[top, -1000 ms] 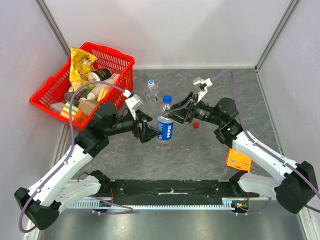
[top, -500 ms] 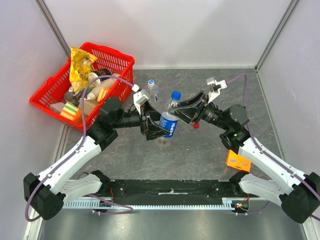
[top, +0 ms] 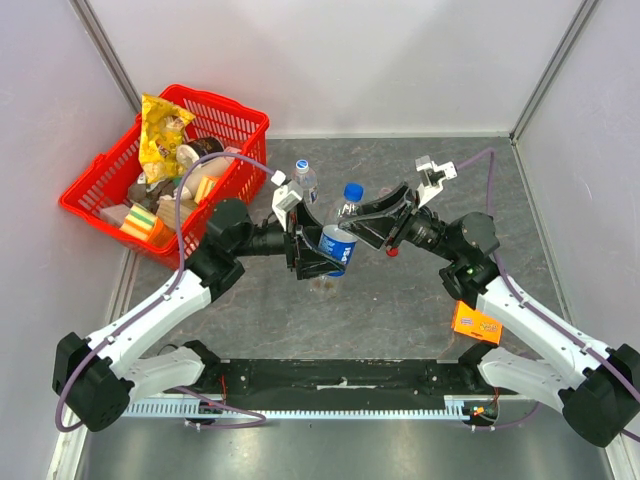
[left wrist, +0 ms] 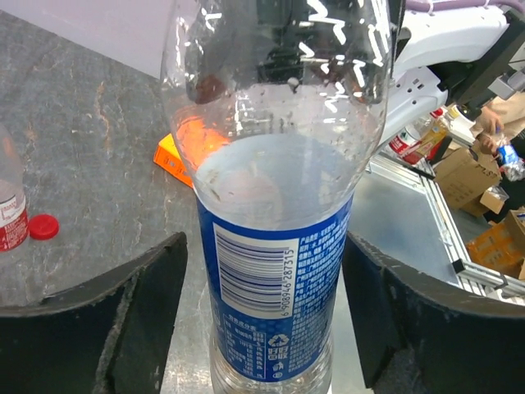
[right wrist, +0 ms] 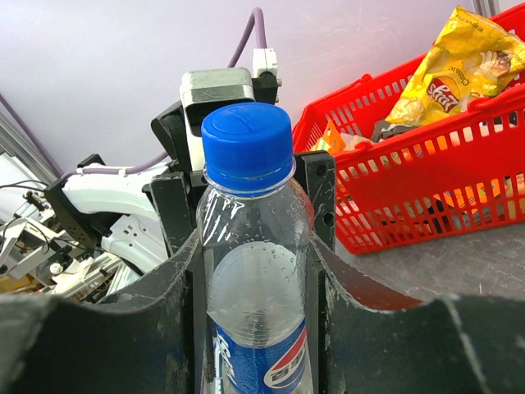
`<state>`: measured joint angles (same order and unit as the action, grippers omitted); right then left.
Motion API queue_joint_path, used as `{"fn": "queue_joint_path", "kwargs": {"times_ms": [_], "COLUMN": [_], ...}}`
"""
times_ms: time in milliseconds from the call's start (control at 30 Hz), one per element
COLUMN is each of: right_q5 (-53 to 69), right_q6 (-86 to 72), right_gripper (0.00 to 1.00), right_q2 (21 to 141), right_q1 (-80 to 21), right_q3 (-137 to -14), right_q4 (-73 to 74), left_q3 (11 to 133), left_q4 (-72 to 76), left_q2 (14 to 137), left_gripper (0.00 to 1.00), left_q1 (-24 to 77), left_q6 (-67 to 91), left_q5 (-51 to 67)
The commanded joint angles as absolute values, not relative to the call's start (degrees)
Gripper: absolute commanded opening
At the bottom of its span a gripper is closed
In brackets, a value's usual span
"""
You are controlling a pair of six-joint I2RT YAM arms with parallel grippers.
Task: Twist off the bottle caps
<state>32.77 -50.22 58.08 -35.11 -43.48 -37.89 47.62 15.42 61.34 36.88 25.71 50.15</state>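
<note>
The blue-labelled bottle (top: 336, 248) hangs tilted above the table's middle with its blue cap (top: 352, 190) screwed on. My right gripper (top: 350, 216) is shut on its clear shoulder, just under the blue cap (right wrist: 247, 141), and both fingers press the bottle (right wrist: 254, 312). My left gripper (top: 322, 252) is open around the label, its fingers close on either side of the bottle (left wrist: 275, 271) with a thin gap. A loose red cap (top: 393, 251) lies on the table. A pale-labelled bottle (top: 304, 182) stands behind, capped. The left wrist view catches a red-labelled bottle (left wrist: 10, 217) beside the red cap (left wrist: 43, 226).
A red basket (top: 232, 106) packed with snacks and a yellow crisp bag (top: 160, 130) sits at the back left. An orange packet (top: 476, 321) lies near the right arm. Grey walls close in the table on three sides.
The right gripper carried the blue-labelled bottle rightward and tilted it. The left arm stretched after it, and its jaws narrowed around the label.
</note>
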Motion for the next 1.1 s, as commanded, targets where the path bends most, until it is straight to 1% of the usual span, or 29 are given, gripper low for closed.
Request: {"fn": "queue_joint_path", "kwargs": {"times_ms": [0,100,200,233,333,367,500,600,700,833,933,1000,1033,1067], "right_q5": [33.75,34.27,34.28,34.28,34.37,34.28,33.84,33.84,33.84,34.01,34.01,33.84,33.75,33.66], "right_q6": [-51.24,-51.24,-51.24,-51.24,-51.07,-50.8,-49.75,-49.4,-48.96,-48.52,-47.64,-46.59,-46.23,-45.53], "right_gripper": [0.4,0.43,0.45,0.46,0.5,0.51,0.61,0.66,0.71,0.79,0.87,0.95,0.98,0.98], "right_q2": [57.83,57.74,57.92,58.01,58.01,57.92,57.74,57.57,57.66,57.66,57.04,56.52,56.17,55.73], "right_q1": [-35.33,-35.16,-35.25,-35.24,-35.24,-35.33,-35.24,-35.33,-35.25,-35.25,-35.33,-35.24,-35.33,-35.25], "right_q3": [-42.63,-42.19,-41.84,-41.84,-41.84,-41.92,-42.27,-42.45,-42.54,-42.89,-43.33,-44.03,-44.29,-44.56], "right_q4": [-42.53,-43.24,-43.51,-43.51,-43.16,-42.81,-40.96,-40.52,-39.91,-38.94,-37.62,-35.52,-34.46,-33.58], "left_q3": [47.9,48.08,48.08,48.16,48.25,48.16,48.08,48.43,49.39,51.06,52.73,54.05,54.75,55.45], "left_q4": [20.47,20.74,21.09,21.18,21.53,21.45,20.66,19.78,16.8,11.71,7.05,2.75,0.64,-2.43], "left_q2": [60.91,61.26,62.05,62.22,62.75,62.75,62.32,62.23,62.05,61.44,60.65,60.03,59.59,59.33], "left_gripper": [0.77,0.72,0.59,0.57,0.55,0.52,0.45,0.41,0.39,0.38,0.38,0.38,0.38,0.38], "left_q1": [37.18,37.18,37.18,37.18,37.18,37.18,37.18,37.18,37.27,37.18,37.26,37.18,37.18,37.18], "left_q6": [28.21,28.21,28.3,28.56,28.83,28.65,27.86,27.25,25.49,22.6,19.0,16.36,15.04,13.38], "left_q5": [52.21,52.64,53.17,53.43,54.05,54.14,54.05,54.93,55.81,55.81,54.76,53.62,52.92,51.95]}}
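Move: The blue-capped bottle leans slightly forward, its shoulder gripped by the right fingers, its middle some 5 cm below and 2 cm back of that hand. The left fingers stand open around the label, the middle about 3 cm above their grasp point, 1 cm ahead and 1 cm right. On the table 30 cm below the left hand, the red cap lies about 12 cm ahead and 12 cm right; the opened bottle stands 2 cm beyond the cap and 4 cm left of it. The bottle passes from hand to hand: the left fingers close from both sides until they pinch its blue label, the hand barely shifting, about 1 cm back by the end. Only after that do the right fingers, which had kept the shoulder gripped, spread almost fully open and let go, while the right hand sinks roughly 2 cm alongside the bottle. ##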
